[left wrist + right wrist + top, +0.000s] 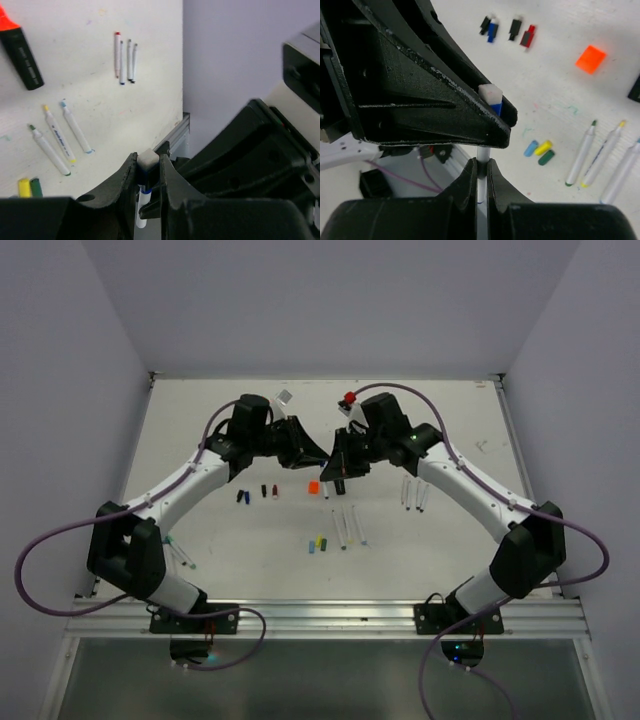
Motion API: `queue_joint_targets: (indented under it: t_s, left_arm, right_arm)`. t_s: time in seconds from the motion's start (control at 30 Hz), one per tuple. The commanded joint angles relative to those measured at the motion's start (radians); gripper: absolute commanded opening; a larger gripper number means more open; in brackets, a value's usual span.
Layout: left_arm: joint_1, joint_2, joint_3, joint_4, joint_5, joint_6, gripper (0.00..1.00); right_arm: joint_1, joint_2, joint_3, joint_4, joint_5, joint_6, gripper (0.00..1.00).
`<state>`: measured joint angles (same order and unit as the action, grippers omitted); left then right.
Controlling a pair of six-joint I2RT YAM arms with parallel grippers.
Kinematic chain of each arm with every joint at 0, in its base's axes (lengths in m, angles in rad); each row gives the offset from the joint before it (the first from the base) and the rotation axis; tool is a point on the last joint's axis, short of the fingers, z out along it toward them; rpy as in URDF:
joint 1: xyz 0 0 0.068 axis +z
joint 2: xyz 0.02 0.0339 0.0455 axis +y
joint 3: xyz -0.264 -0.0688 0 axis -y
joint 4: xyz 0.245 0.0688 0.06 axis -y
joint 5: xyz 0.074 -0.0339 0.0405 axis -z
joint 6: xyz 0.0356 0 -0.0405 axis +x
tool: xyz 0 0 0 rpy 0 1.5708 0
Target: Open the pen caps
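Note:
My left gripper (148, 172) is shut on the blue, white-ended cap (148, 161) of a slim white pen (143, 200). My right gripper (481, 172) is shut on the barrel (482, 152) of that same pen, just below the cap (492, 100). In the top view the two grippers (318, 452) (338, 468) meet above the middle of the table. Loose caps lie below: black, blue and red ones (493, 31), an orange one (591, 58), and a light blue, a yellow and a green one (543, 147).
Three uncapped white pens (604, 152) lie to the right of the loose caps. A black marker with an orange tip (22, 55) lies near them. More pens lie at the right (415, 495) and near the left arm (185, 555). The table's edge (182, 125) is far behind.

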<state>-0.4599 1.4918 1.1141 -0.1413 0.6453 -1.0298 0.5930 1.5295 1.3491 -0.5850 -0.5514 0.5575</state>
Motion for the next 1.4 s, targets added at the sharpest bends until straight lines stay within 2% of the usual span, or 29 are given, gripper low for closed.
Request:
queue_joint_targets:
  t_s: [0.0,0.13,0.3,0.37,0.53,0.57,0.63,0.67,0.73,0.8,0.83,0.93,1.03,1.1,1.2,1.23,1.27,1.3,1.33,1.37]
  left_arm:
    - [0.007,0.039,0.140,-0.234,-0.140,-0.027,0.00]
    - [0.015,0.085,0.259,-0.334,-0.206,-0.012,0.00]
    - [0.029,0.104,0.289,-0.336,-0.213,0.017,0.00]
    - [0.030,0.114,0.318,-0.397,-0.252,0.048,0.00]
    - [0.049,0.055,0.216,-0.284,-0.198,-0.010,0.00]
    - [0.052,0.044,0.196,-0.205,-0.181,-0.024,0.00]
    - [0.058,-0.022,0.060,-0.002,-0.088,-0.061,0.00]
    - [0.064,-0.043,0.009,0.223,-0.064,-0.111,0.00]
    - [0.078,-0.067,-0.054,0.403,0.008,-0.127,0.00]
    - [0.095,-0.076,-0.075,0.480,0.046,-0.124,0.00]
    - [0.099,-0.083,-0.104,0.593,0.097,-0.130,0.00]
    - [0.121,-0.093,-0.149,0.751,0.169,-0.167,0.00]
    - [0.136,-0.099,-0.201,0.934,0.200,-0.246,0.00]
    - [0.145,-0.096,-0.188,0.881,0.203,-0.228,0.00]
    - [0.152,-0.107,-0.101,0.537,0.162,-0.036,0.00]
    - [0.152,-0.099,-0.059,0.220,0.074,0.131,0.00]
    - [0.153,-0.088,-0.019,0.056,0.018,0.210,0.00]
    - [0.155,-0.075,0.063,-0.080,-0.042,0.282,0.00]
    - [0.155,-0.033,0.094,-0.338,-0.216,0.391,0.00]
    - [0.155,-0.013,0.122,-0.438,-0.311,0.430,0.00]
  right_arm:
    - [0.099,0.037,0.047,-0.134,0.169,-0.091,0.00]
    - [0.128,0.052,0.053,-0.192,0.243,-0.120,0.00]
    - [0.130,0.049,0.027,-0.214,0.246,-0.142,0.00]
    - [0.130,0.057,0.022,-0.225,0.228,-0.146,0.00]
    - [0.128,0.060,0.004,-0.214,0.188,-0.163,0.00]
    - [0.126,0.061,0.004,-0.204,0.151,-0.171,0.00]
    - [0.126,0.063,-0.001,-0.168,0.047,-0.173,0.00]
    - [0.125,0.060,-0.005,-0.150,0.015,-0.168,0.00]
    - [0.107,0.052,-0.030,-0.077,-0.115,-0.134,0.00]
    - [0.091,0.049,-0.051,-0.033,-0.197,-0.102,0.00]
    - [0.088,0.044,-0.059,0.006,-0.256,-0.091,0.00]
    - [0.067,0.034,-0.113,0.138,-0.404,-0.007,0.00]
    - [0.056,0.034,-0.160,0.224,-0.472,0.054,0.00]
    - [0.044,0.029,-0.174,0.212,-0.447,0.055,0.00]
    - [-0.007,0.006,-0.186,0.182,-0.348,0.055,0.00]
    - [-0.022,0.001,-0.177,0.093,-0.308,0.030,0.00]
    - [-0.057,-0.002,-0.160,0.021,-0.160,-0.003,0.00]
    - [-0.082,0.000,-0.118,-0.063,-0.086,-0.069,0.00]
    - [-0.108,-0.003,-0.111,-0.157,-0.040,-0.088,0.00]
    - [-0.181,-0.008,-0.108,-0.189,-0.001,-0.103,0.00]
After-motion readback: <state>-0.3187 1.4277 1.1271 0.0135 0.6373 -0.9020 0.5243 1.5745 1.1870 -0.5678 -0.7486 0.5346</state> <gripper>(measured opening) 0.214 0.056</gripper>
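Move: Both hands already grip one marker: the left holds its blue cap, with the pen's middle about 5 cm back, 1 cm to the right and 2 cm below. The right holds the barrel, the cap about 4 cm ahead, 2 cm left and 1 cm up. On the table some 20 cm below the left hand, the orange cap lies 8 cm ahead and 2 cm left, the black highlighter 10 cm ahead and 5 cm right. From the right hand, the uncapped pens lie level and 5 cm right. Still pinching cap and barrel, the two hands first sink about 3 cm together, tilting some 15 degrees, then pull cap and pen apart: the left springs up about 12 cm, the right jerks back about 7 cm. The left then eases down, forward and left, while the right swings forward and right, sinking slightly. Both grips keep shut. ##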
